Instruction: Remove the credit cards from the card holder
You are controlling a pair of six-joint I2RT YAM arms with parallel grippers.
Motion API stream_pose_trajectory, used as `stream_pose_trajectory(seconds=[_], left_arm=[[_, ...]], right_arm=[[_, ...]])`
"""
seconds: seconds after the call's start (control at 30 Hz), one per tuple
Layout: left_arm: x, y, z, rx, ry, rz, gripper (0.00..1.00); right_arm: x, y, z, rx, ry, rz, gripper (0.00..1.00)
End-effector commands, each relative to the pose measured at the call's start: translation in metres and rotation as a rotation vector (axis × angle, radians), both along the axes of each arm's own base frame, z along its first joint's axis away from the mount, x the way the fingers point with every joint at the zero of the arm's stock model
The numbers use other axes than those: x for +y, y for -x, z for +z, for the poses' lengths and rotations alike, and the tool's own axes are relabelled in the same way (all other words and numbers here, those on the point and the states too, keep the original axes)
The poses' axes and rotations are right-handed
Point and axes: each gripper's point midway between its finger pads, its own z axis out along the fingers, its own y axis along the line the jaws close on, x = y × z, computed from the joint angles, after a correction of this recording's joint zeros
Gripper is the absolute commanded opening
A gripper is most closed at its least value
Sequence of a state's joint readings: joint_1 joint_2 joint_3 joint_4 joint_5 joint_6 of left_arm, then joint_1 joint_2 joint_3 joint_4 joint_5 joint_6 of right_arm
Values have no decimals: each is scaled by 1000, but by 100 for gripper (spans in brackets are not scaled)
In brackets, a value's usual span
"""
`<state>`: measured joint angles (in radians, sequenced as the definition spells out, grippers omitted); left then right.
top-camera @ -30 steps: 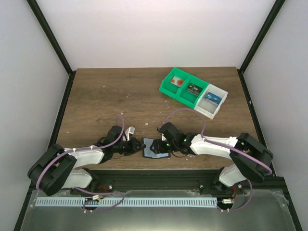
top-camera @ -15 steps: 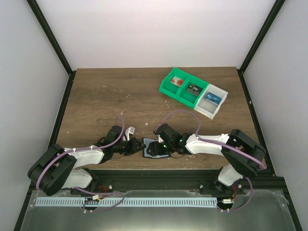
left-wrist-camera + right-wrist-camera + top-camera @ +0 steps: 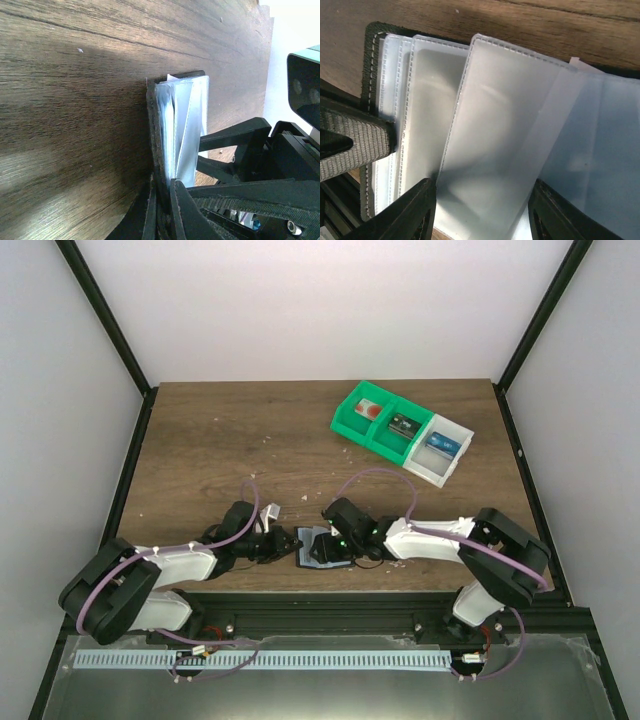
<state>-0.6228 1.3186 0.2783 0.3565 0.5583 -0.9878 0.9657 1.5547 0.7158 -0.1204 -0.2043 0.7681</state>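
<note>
The card holder (image 3: 318, 551) lies open near the table's front edge, between both grippers. My left gripper (image 3: 162, 210) is shut on its black cover (image 3: 152, 130), beside the pale sleeves (image 3: 186, 120). In the right wrist view the clear plastic sleeves (image 3: 495, 125) fan out. My right gripper (image 3: 485, 215) stands half open over them, one fingertip (image 3: 417, 207) at each long edge of one sleeve. No credit card shows inside the sleeves. Three cards lie in the bins: a red one (image 3: 367, 410), a dark one (image 3: 402, 424) and a blue one (image 3: 438, 444).
A green two-compartment bin (image 3: 352, 426) and a white bin (image 3: 425, 473) beside it stand at the back right of the wooden table (image 3: 220, 440). Black frame posts run up both sides. Small crumbs dot the wood.
My right gripper has shifted a little left over the card holder. The left gripper keeps its hold and has not moved.
</note>
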Motion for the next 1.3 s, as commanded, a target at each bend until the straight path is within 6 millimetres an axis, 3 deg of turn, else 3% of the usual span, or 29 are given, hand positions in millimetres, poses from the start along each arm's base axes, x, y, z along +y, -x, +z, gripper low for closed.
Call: stream_pose_trajectory(seconds=[0.0, 0.47, 0.6, 0.8, 0.93, 1.1, 1.27], left_arm=[[-6, -1, 7, -30, 24, -23, 0], [-6, -3, 8, -34, 12, -26, 4], [-6, -4, 10, -42, 15, -27, 2], [-7, -4, 11, -47, 17, -28, 0], [-6, -4, 10, -45, 16, -26, 0], [-6, -3, 9, -44, 15, -26, 0], [-6, -4, 10, -45, 15, -24, 0]], right_arm=[[-5, -4, 4, -29, 35, -24, 52], [-48, -17, 11, -120, 204, -140, 51], [-58, -20, 24, -144, 224, -181, 49], [-25, -19, 68, -186, 0, -106, 49], [0, -12, 86, -174, -142, -41, 48], [16, -6, 91, -152, -216, 13, 48], [17, -5, 64, -109, -157, 18, 48]])
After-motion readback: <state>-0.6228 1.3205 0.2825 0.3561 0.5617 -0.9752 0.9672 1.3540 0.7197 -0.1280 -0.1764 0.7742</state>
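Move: The right fingers are already at the half-turned clear sleeve, whose middle lies about 2 cm ahead and 1 cm to the right of them. The holder's left page stack is about 2 cm ahead, 1 cm to the left and 2 cm below. Its open right half is some 6 cm to the right, 1 cm ahead and 2 cm below. From the left hand, which pinches the holder's left edge, the sleeve lies level with it and about 6 cm to the right. With its fingers against the raised sleeve, the right hand sweeps it rightward over the spine, about 5.5 cm low over the holder and a little forward, its wrist tilting some 15 degrees. Clear of the sleeve, it then rises about 7 cm and swings back left above the left stack, fingers still half open, while the left hand keeps its pinch and holds still. ##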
